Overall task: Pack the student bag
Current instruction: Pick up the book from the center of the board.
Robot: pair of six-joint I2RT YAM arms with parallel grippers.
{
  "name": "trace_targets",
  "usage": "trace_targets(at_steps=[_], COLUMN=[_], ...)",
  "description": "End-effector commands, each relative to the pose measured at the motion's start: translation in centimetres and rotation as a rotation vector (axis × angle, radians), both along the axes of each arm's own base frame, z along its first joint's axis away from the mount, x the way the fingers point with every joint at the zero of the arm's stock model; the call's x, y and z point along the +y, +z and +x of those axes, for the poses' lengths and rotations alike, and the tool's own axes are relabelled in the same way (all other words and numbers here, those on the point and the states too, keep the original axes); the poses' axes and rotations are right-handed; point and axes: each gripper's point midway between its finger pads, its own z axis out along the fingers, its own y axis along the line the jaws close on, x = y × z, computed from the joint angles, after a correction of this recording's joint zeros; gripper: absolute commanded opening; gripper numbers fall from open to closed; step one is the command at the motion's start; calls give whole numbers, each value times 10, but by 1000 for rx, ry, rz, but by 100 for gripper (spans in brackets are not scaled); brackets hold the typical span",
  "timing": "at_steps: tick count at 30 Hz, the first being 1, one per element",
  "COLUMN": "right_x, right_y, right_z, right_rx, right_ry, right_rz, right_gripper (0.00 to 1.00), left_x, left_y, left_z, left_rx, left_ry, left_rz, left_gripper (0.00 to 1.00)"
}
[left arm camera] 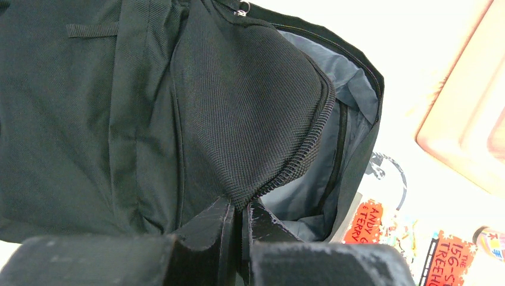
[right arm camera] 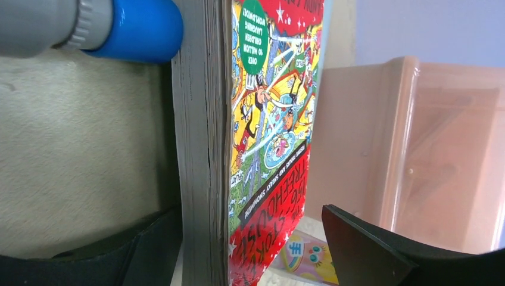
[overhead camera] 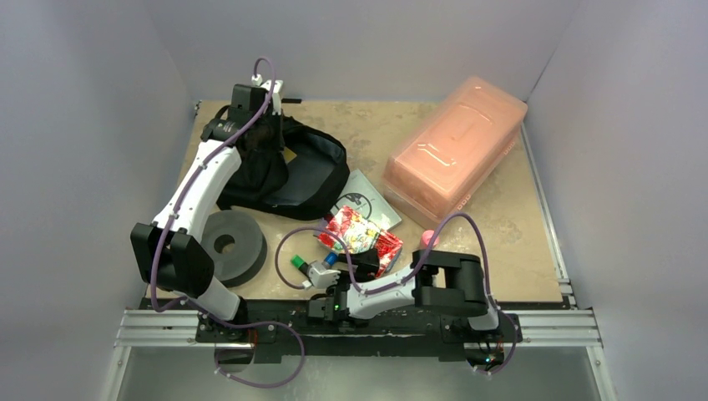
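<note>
The black student bag (overhead camera: 284, 171) lies at the back left with its main pocket gaping and the grey lining showing (left arm camera: 351, 95). My left gripper (left arm camera: 243, 208) is shut on the zipper edge of the bag's front flap and holds it up (overhead camera: 265, 138). A thick book with a red and green cartoon cover (overhead camera: 361, 238) lies near the front middle. My right gripper (right arm camera: 247, 214) is open and straddles the book (right arm camera: 268, 119). One finger rests against the page block; the other finger (right arm camera: 369, 250) stands apart from the cover.
A translucent pink box (overhead camera: 455, 150) stands at the back right. A grey foam ring (overhead camera: 227, 245) lies front left. A white booklet (overhead camera: 367, 200), a blue-capped marker (right arm camera: 143, 27), a green-capped marker (overhead camera: 298, 261) and a small pink item (overhead camera: 428, 239) lie around the book.
</note>
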Motion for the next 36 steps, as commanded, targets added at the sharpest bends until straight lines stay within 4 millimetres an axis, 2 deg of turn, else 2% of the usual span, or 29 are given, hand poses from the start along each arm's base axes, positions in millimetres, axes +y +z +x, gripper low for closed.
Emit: trace_targets(at_steps=[1,3,5,13,17,21,22,31,36], right_x=[-3,-7,-9,-4,-3,-8,-9,-10,-4], right_y=[1,-2,-2,7,24,45,51,98,126], right_z=[6,6,6,4,3,2,2,0,11], right_rx=[-75,-83,-84,-55,-47,-42,-42,22,32], right_ry=[-32,-42,-44,-25,-34,-43,-43,-1,67], right_rz=[14,18,19,63,81,102,110,283,433], right_gripper=[88,81,77,45,24,9,1,0,0], left_x=[1,0,1,1,2,2,2,3,2], left_y=[28,29,29,30,29,32,32,34,35], left_z=[7,6,6,6,5,5,5,5,3], left_rx=[-89,-89,-90,-94,-98,-100,-103,-112,-104], left_ry=[12,10,10,9,10,7,9,7,-1], left_rz=[-24,-26,-24,-21,-16,-16,-16,-12,-12], left_gripper=[0,0,0,0,0,0,0,0,0])
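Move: Between the right hand's wide-open fingers sits the near edge of the red book, whose middle is about 5 cm ahead, 1 cm left and 2 cm below. The blue-grey tube lies 9 cm left and 1 cm ahead, the pink-capped bottle 14 cm right and 3 cm ahead, and the pale book 14 cm straight ahead. From the left hand, still pinching the bag, the red book is roughly 21 cm back, 20 cm right and 20 cm down. Sinking about 1 cm and easing a centimetre to its right, the right hand closes its fingers on the red book's near edge, one pad above and one below. Once they have gripped, it lifts the book some 10 cm nearly straight up off the pile, speeding up and rolling so that its left side comes up nearly 20 degrees. ##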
